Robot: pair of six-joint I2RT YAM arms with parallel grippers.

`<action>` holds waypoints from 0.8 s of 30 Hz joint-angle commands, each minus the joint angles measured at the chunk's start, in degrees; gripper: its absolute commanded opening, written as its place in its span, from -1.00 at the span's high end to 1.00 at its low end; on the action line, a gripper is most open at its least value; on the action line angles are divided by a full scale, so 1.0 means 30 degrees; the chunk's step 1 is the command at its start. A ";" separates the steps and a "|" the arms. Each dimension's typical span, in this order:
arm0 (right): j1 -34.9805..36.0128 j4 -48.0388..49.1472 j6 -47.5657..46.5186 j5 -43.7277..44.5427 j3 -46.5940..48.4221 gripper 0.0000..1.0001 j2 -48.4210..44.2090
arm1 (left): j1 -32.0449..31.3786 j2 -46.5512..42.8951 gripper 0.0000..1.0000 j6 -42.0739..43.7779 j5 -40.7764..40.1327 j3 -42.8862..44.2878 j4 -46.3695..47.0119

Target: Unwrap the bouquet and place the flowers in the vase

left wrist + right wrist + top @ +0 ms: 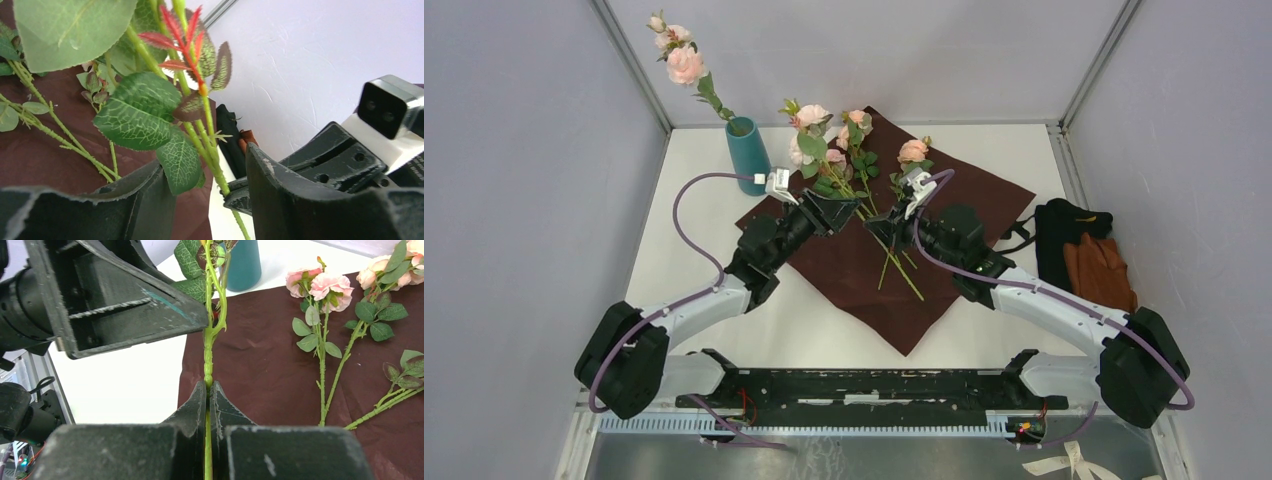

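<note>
The bouquet is undone: its maroon wrapping paper (874,275) lies flat on the table with several pink flowers (854,140) loose on it. One pink rose (684,65) stands in the teal vase (747,153) at the back left. My right gripper (209,387) is shut on a green stem (208,355), held well above the paper. My left gripper (202,165) is open, its fingers on either side of that same stem (210,150) and a leaf, a gap showing on both sides. In the top view, the left gripper (839,208) and right gripper (874,222) nearly meet.
A black-and-orange cloth pile (1084,255) lies at the right edge of the table. More roses (320,285) lie on the paper right of the held stem. Grey walls close in the back and sides. A pale ribbon (1064,462) lies below the front rail.
</note>
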 commanded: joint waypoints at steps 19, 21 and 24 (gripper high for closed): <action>0.0294 0.1038 -0.0322 -0.0106 0.0360 1.00 -0.0677 | -0.0062 0.0370 0.96 0.0787 -0.0558 0.1149 -0.0703; 0.0279 0.1301 -0.0344 0.0046 0.0066 0.90 -0.0980 | -0.0068 0.0191 0.96 0.1762 -0.0901 0.1835 -0.2143; 0.0294 0.2327 -0.0332 0.0374 -0.0858 0.21 -0.2077 | -0.0042 0.0376 0.96 0.3733 -0.1535 0.3746 -0.5295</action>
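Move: The stem held upright by the right hand already runs between the open left fingers, within a centimetre or so of their middle. From the right hand, this upper part of the stem is about 3 cm ahead, 3 cm left and 2 cm above. The vase stands some 16 cm ahead of the left hand, 21 cm left, its middle 8 cm lower; the loose flowers on the brown wrapping centre about 15 cm ahead, 5 cm right and 16 cm below that hand. The left fingers close on the flower stem just above the right hand's grip and pinch it: the hand first dips about 2 cm, then rises back as they shut, easing roughly 1 cm to its right. The right hand stays almost in place with its pinch until the very end, when its fingers begin to open about the stem. ##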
